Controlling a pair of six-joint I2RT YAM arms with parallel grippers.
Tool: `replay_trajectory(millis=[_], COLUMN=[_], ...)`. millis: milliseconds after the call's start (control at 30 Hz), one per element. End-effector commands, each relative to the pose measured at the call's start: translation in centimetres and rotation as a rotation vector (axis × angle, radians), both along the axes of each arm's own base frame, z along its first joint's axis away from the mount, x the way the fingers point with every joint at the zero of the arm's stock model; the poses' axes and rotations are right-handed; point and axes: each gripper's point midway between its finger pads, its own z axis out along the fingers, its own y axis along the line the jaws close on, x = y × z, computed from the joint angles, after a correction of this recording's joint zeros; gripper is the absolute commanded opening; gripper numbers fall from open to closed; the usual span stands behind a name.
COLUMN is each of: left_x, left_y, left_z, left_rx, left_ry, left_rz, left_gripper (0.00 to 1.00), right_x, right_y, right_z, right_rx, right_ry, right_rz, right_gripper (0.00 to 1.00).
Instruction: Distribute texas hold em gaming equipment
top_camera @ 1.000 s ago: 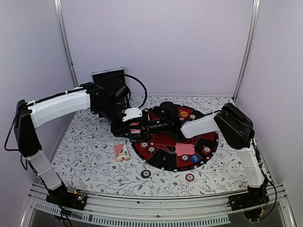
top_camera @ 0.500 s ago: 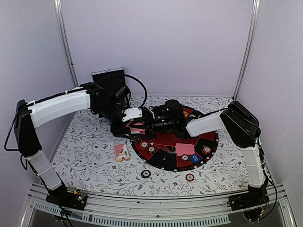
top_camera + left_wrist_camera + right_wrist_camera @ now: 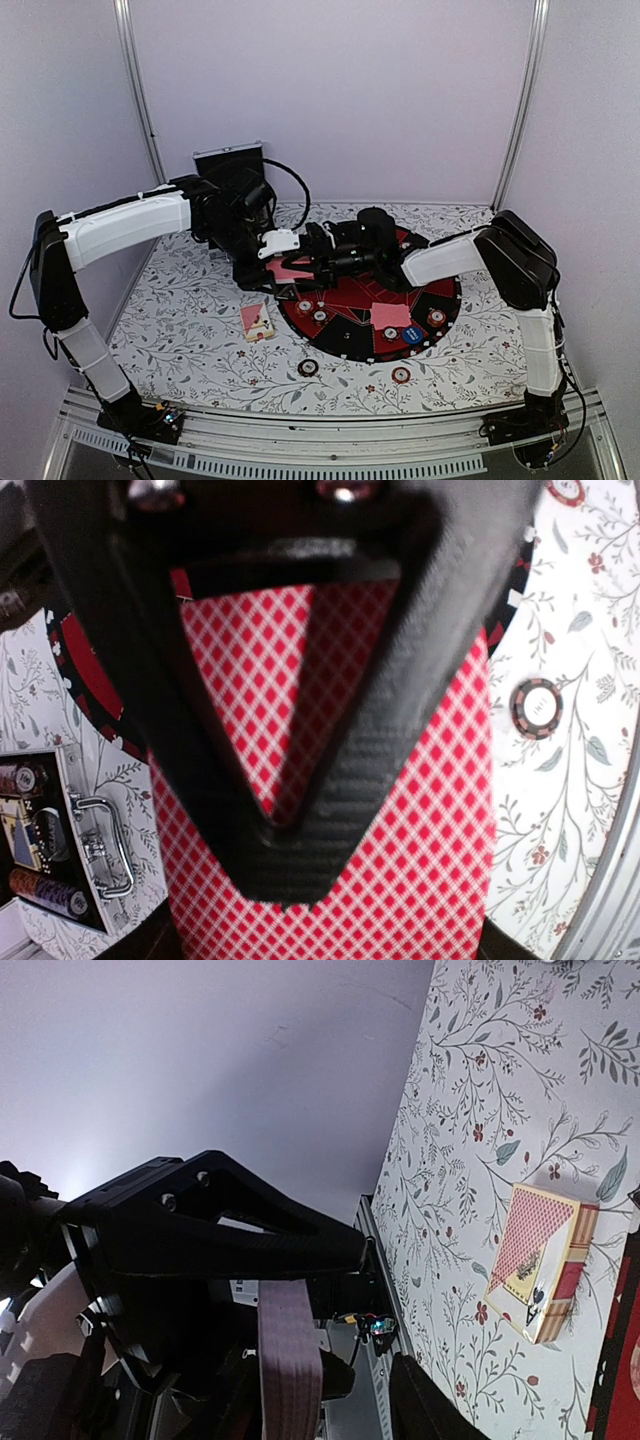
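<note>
My left gripper (image 3: pixel 283 274) hangs over the left rim of the round red and black poker board (image 3: pixel 345 338). In the left wrist view its fingers (image 3: pixel 290 875) are shut on a stack of pink-checked playing cards (image 3: pixel 420 810). My right gripper (image 3: pixel 306 262) reaches in from the right and meets that stack. In the right wrist view its jaws (image 3: pixel 380 1305) stand apart with the stack's edge (image 3: pixel 290 1360) between them. The small pink card box (image 3: pixel 257 321) (image 3: pixel 540 1260) lies on the cloth to the left of the board.
Pink cards (image 3: pixel 392 315), a blue button (image 3: pixel 412 335), an orange button (image 3: pixel 388 241) and striped chips (image 3: pixel 437 317) lie on the board. Two chips (image 3: pixel 308 367) (image 3: pixel 401 375) sit on the floral cloth in front. The black case (image 3: pixel 228 165) stands at the back left.
My right gripper has moved a little to the right, and its jaws have narrowed. The left arm has held still.
</note>
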Motion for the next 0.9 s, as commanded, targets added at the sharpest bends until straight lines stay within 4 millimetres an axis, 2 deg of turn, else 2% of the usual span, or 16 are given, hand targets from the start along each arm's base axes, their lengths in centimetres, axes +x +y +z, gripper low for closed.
replay_trajectory(millis=[0, 133, 533, 700, 867], left_x=[0.2, 0.3, 0.5, 0.5, 0.4], left_y=[-0.2, 0.0, 0.3, 0.6, 0.9], left_z=[1.3, 0.9, 0.2, 0.1, 0.3], left_rx=[-0.032, -0.020, 0.003, 0.013, 0.012], left_ry=[-0.042, -0.044, -0.053, -0.056, -0.062], left_rz=[-0.007, -0.006, 0.001, 0.006, 0.009], left_gripper=[0.00, 0.00, 0.00, 0.00, 0.00], right_x=[0.9, 0.8, 0.7, 1.5, 3.5], right_y=[-1.9, -2.2, -3.2, -5.0, -8.2], right_z=[-2.1, -1.2, 1.0, 1.1, 0.7], right_rx=[-0.080, -0.071, -0.046, -0.063, -0.136], right_ry=[0.055, 0.045, 0.032, 0.035, 0.026], right_rz=[-0.045, -0.045, -0.048, -0.077, -0.150], right_gripper=[0.41, 0.31, 0.17, 0.13, 0.12])
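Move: Just left of the right hand at its own height, the top card, already slid partly off the deck, has its middle some 3 cm to the left; the deck, still in the left gripper, is about 6 cm left. From the left hand that card lies roughly 3 cm to the right. Some 16 cm below the right hand, a 5 chip stack stands almost underneath, the card box about 11 cm left and 3 back, and dealt cards about 18 cm right, level with the hand. Drawing the top card off the deck, the right hand goes about 5 cm to its right and in the end some 2 cm forward, slowly at first and then faster, while its fingers close from about half open to nearly shut and pinch the card's outer end. The left hand keeps its grip on the deck and eases about 1 cm down and 1 cm left. ##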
